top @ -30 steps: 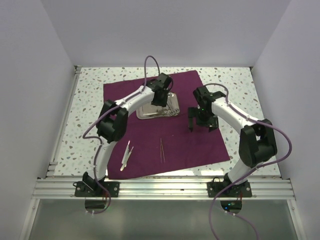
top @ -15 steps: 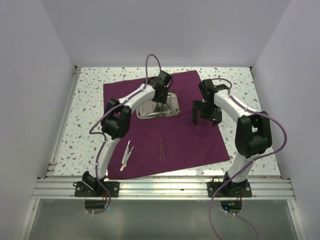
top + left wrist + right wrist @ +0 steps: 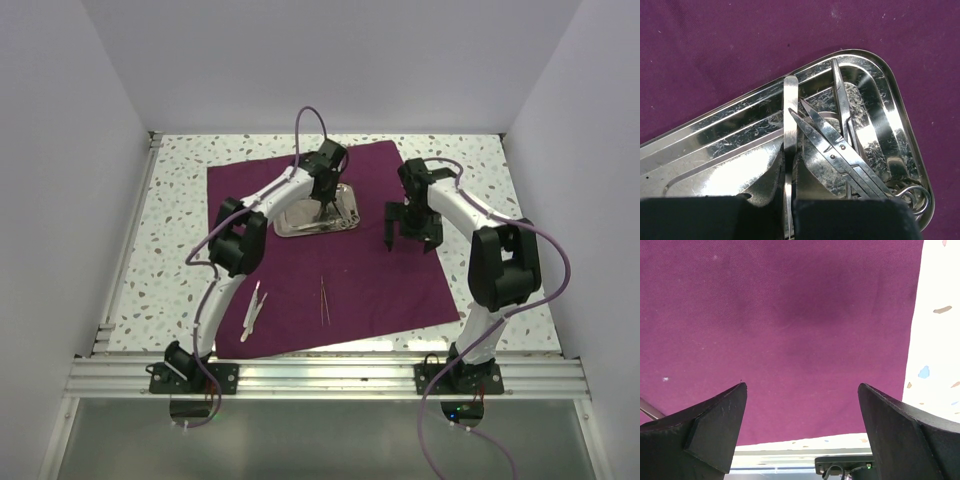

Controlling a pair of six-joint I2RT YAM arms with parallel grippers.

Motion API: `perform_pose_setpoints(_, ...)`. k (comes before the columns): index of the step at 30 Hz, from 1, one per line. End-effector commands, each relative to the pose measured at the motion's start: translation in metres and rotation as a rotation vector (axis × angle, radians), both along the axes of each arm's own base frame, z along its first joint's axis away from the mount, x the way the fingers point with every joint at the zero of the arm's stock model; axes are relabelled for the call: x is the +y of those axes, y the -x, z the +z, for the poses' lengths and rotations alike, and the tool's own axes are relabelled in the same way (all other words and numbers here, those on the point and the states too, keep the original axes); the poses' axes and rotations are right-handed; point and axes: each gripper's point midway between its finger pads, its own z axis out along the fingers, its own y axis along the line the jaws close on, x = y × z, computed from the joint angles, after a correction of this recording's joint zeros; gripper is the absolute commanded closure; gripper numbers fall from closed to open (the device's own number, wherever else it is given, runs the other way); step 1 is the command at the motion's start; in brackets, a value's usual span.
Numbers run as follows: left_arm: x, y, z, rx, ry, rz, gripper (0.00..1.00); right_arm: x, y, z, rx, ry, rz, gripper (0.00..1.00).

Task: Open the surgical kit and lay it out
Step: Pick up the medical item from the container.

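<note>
The surgical kit lies open: a plum cloth (image 3: 380, 285) spread flat, with a small steel tray (image 3: 349, 196) at its back middle. My left gripper (image 3: 322, 207) reaches down into the tray (image 3: 700, 160). It is shut (image 3: 790, 157) on a thin flat steel instrument (image 3: 790, 105) that lies flat side up between the fingers. Scissors (image 3: 840, 152) and another thin tool (image 3: 840, 100) lie beside it in the tray. Thin tweezers (image 3: 324, 299) rest on the cloth's front part. My right gripper (image 3: 407, 238) hangs open over bare cloth (image 3: 800, 315), right of the tray, with nothing between its fingers (image 3: 715, 430).
Two pale instruments (image 3: 254, 309) lie at the cloth's front left edge. Speckled tabletop (image 3: 175, 240) surrounds the cloth, seen also in the right wrist view (image 3: 940, 340). White walls close in the left, right and back. An aluminium rail (image 3: 320, 378) runs along the near edge.
The left gripper has closed on the flat instrument in the tray. The right arm shifted back and to the right, then held still with its jaws open.
</note>
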Motion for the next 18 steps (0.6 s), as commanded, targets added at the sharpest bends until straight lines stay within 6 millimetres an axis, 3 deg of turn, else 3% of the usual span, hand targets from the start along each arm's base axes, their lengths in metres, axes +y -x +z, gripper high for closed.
perform_pose_setpoints(1, 0.007, -0.006, -0.009, 0.006, -0.021, 0.02, 1.0, 0.004, -0.004, 0.011, -0.027, -0.036, 0.015, 0.04)
perform_pose_setpoints(4, 0.013, -0.019, 0.028, -0.097, -0.012, 0.067, 1.0, 0.004, -0.001, 0.011, -0.029, -0.043, 0.013, 0.04)
perform_pose_setpoints(7, 0.019, -0.027, 0.08, -0.21, 0.028, 0.124, 1.0, 0.006, 0.001, 0.012, -0.033, -0.058, 0.009, 0.04)
perform_pose_setpoints(8, 0.021, -0.026, 0.106, -0.251, 0.049, 0.14, 1.0, 0.006, 0.001, 0.012, -0.034, -0.059, 0.004, 0.04)
perform_pose_setpoints(10, 0.027, -0.027, 0.133, -0.309, 0.073, 0.184, 1.0, 0.009, 0.004, 0.013, -0.04, -0.081, 0.005, 0.04)
perform_pose_setpoints(11, 0.035, -0.023, 0.157, -0.354, 0.082, 0.213, 1.0, 0.011, 0.004, 0.016, -0.047, -0.09, 0.003, 0.04)
perform_pose_setpoints(14, 0.05, -0.006, 0.194, -0.409, 0.122, 0.256, 1.0, 0.012, 0.007, 0.023, -0.057, -0.104, 0.001, 0.04)
perform_pose_setpoints(16, 0.055, 0.007, 0.208, -0.419, 0.16, 0.269, 1.0, 0.014, 0.009, 0.03, -0.077, -0.124, 0.001, 0.04)
perform_pose_setpoints(18, 0.057, 0.024, 0.2, -0.353, 0.162, 0.269, 1.0, 0.017, 0.011, 0.033, -0.088, -0.147, -0.007, 0.04)
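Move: The left hand already has the slim metal medical item pinched about at its middle, right at the hand point and low in the tray, whose centre is about 3 cm left and 1 cm back. The scissors lie some 5 cm right and 2 cm back, a slim clamp 5 cm right and 1 cm ahead. On the cloth, the laid tweezers are roughly 26 cm straight back. From the right hand the item lies about 14 cm ahead, 21 cm left and 4 cm lower. Keeping its shut pinch on the medical item, the left hand lifts it out of the tray, creeping at first and then rising ever faster, about 15 cm up in all. It also drifts some 5 cm left, away from the scissors, while the wrist tips the fingers outward roughly 15 degrees and turns a little counter-clockwise. ##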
